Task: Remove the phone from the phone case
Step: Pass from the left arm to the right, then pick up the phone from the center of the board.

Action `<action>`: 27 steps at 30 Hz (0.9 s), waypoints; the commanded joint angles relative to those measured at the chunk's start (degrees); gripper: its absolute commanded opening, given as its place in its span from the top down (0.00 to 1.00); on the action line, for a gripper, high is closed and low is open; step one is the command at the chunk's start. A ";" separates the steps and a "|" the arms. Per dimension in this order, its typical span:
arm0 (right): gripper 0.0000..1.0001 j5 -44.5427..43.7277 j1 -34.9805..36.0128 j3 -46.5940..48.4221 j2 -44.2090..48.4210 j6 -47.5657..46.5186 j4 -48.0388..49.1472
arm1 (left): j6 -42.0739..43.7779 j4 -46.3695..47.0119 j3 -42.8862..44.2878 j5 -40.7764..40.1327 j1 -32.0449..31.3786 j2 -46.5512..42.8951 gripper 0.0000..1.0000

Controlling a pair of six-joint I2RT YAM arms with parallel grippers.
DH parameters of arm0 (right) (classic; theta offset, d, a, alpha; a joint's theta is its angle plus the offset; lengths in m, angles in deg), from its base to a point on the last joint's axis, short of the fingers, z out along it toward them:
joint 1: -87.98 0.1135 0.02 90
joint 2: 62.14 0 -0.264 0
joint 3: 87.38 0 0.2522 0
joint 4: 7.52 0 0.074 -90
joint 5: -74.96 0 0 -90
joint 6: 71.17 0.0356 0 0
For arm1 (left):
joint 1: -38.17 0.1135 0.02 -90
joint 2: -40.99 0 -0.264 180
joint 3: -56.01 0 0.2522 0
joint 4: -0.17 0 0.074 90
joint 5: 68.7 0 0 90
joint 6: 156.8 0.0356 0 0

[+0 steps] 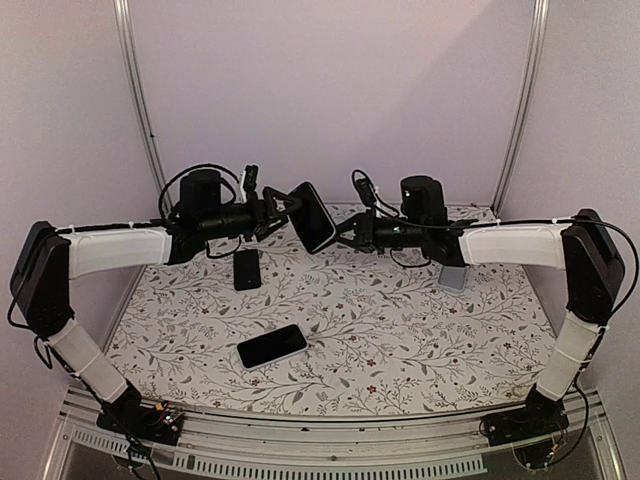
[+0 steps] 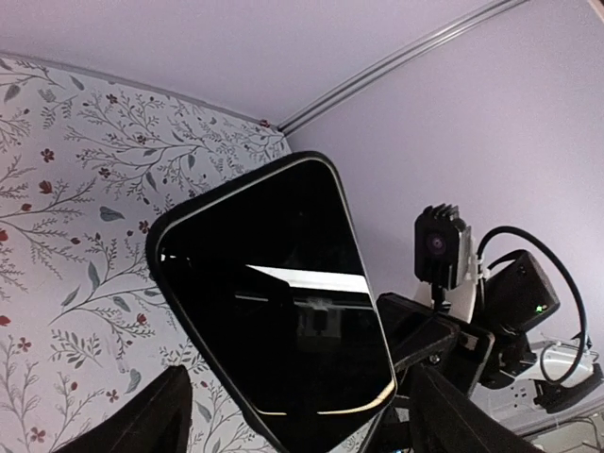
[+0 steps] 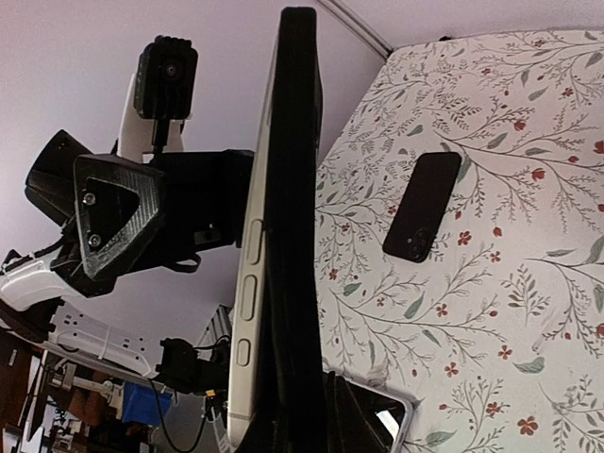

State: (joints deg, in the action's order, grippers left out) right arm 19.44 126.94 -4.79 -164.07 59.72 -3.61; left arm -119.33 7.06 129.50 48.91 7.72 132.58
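The phone [image 1: 313, 215] hangs in the air above the middle of the table, held upright in its black phone case [image 2: 156, 247]. Its dark screen [image 2: 274, 302] faces my left wrist camera. Seen edge-on from the right wrist, the phone's silver side with buttons [image 3: 247, 283] shows beside the black case [image 3: 294, 189]. My right gripper [image 1: 342, 232] [image 3: 311, 401] is shut on the lower end of the cased phone. My left gripper [image 1: 285, 207] [image 2: 293, 425] stands open, its fingers [image 2: 151, 420] spread wide on either side of the phone, apart from it.
A black phone-shaped slab [image 1: 247, 268] [image 3: 422, 208] lies camera-side up at the back of the floral table. Another phone [image 1: 272, 345] lies screen up near the front. A grey, clear-rimmed one [image 1: 452, 275] [image 3: 401, 415] lies below the right arm. Purple walls close the back and sides.
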 commanded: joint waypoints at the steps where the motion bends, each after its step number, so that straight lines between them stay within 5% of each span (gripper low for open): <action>1: 1.00 -11.49 0.52 3.12 3.19 -9.61 -9.79 | 6.21 -12.20 1.69 -2.66 -0.76 -0.57 0.19; 19: 1.00 -36.10 7.78 10.98 -3.80 -23.23 -24.35 | 5.97 -17.30 9.23 -1.49 -5.46 11.89 0.22; 27: 1.00 -39.31 8.64 13.53 -8.76 -22.76 -24.90 | 5.81 -17.04 9.93 -2.26 -5.66 14.65 0.22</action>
State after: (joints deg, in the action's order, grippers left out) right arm -15.64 135.29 5.01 -171.33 37.82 -30.65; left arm -114.35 -9.42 138.02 47.36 2.91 145.61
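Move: The cased phone is already in the right hand, its middle about 6 cm to that hand's left and 3 cm ahead, at about its height. From the open left hand the cased phone's middle lies some 5 cm to the right, 1 cm back and 2 cm lower. On the table, roughly 25 cm below the left hand, a black phone lies level with it and 12 cm to its left, and a white-edged phone about 20 cm back and 5 cm left. Downward go both hands together, each by about 10 cm. The right keeps its grip on a lower corner of the cased phone, edging slightly forward and tipping its fingers down by nearly 40 degrees; the left, freed already and staying wide open, also shifts 4 cm right, nearer the right hand, fingers tipping down some 20 degrees. ##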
